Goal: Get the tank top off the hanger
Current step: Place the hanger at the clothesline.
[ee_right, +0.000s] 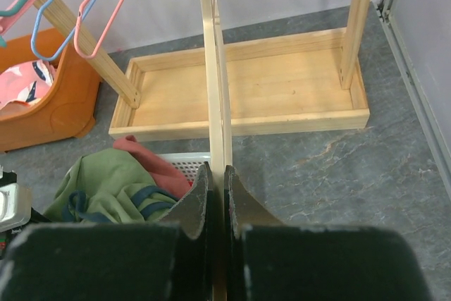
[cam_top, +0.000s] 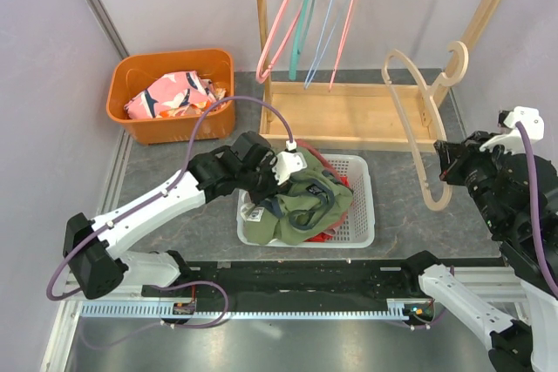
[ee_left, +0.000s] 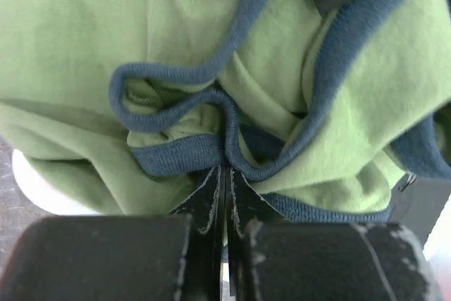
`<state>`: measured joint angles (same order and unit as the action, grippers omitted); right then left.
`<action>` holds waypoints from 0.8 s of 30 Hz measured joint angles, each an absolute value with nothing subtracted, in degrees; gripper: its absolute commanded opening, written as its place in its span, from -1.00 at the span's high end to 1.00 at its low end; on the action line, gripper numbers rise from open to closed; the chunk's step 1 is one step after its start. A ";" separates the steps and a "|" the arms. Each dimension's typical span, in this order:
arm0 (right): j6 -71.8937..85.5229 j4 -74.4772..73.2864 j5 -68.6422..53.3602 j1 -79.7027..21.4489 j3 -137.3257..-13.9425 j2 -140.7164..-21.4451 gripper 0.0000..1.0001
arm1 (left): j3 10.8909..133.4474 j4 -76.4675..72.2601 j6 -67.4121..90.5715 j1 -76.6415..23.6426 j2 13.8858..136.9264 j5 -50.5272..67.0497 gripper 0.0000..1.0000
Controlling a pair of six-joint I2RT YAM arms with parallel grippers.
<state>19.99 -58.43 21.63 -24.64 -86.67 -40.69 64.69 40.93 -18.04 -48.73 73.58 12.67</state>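
Note:
The green tank top (cam_top: 309,202) with blue trim lies bunched in a white basket (cam_top: 364,231), apart from the hanger. My left gripper (cam_top: 292,170) is down on its left side. In the left wrist view the left gripper (ee_left: 227,170) is shut, pinching the blue hem of the tank top (ee_left: 84,47). The bare wooden hanger (cam_top: 434,205) hangs in the air to the right of the basket, with my right gripper (cam_top: 443,163) shut on its lower arm. In the right wrist view the right gripper (ee_right: 218,174) clamps the thin edge of the hanger (ee_right: 215,68). The tank top (ee_right: 106,181) shows at lower left there.
A wooden rack (cam_top: 349,115) at the back carries several coloured wire hangers (cam_top: 305,23). An orange bin (cam_top: 174,128) with a pink patterned cloth stands at back left. A red garment (ee_right: 141,153) lies under the tank top in the basket.

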 measured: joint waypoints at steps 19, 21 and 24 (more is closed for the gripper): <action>18.55 -57.93 20.21 -24.64 -88.09 -48.10 1.00 | 43.44 22.98 -20.16 -50.50 73.52 11.79 -0.50; 18.11 -57.39 20.25 -24.64 -88.33 -49.39 1.00 | 43.51 22.65 -20.78 -50.48 73.34 10.87 -0.72; 17.06 -57.43 20.67 -24.64 -90.50 -52.25 1.00 | 44.53 24.29 -21.15 -50.61 72.42 10.35 -0.96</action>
<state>17.06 -57.43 20.67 -24.64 -90.50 -52.25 44.53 24.29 -21.15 -50.61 72.42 10.35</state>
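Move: Over the basket, the left hand still pinches the tank top; the basket's middle lies about 12 cm to its right, 4 cm ahead and 13 cm below, with the brown-red top some 15 cm right and 9 cm ahead. From the right hand, which holds the wooden hanger, the free stretch of the clothesline is roughly 32 cm ahead, 6 cm left and 15 cm higher; the hanging hangers are 32 cm ahead and 22 cm left, about 5 cm higher. Lowering the tank top's held edge about 10 cm into the basket, the left hand draws slightly back, spreads its fingers nearly wide at the bottom and starts to lift, cloth still between them. Meanwhile the right hand keeps its grip and carries the hanger about 5 cm forward and half as far left, towards the clothesline, speeding up near the end. ##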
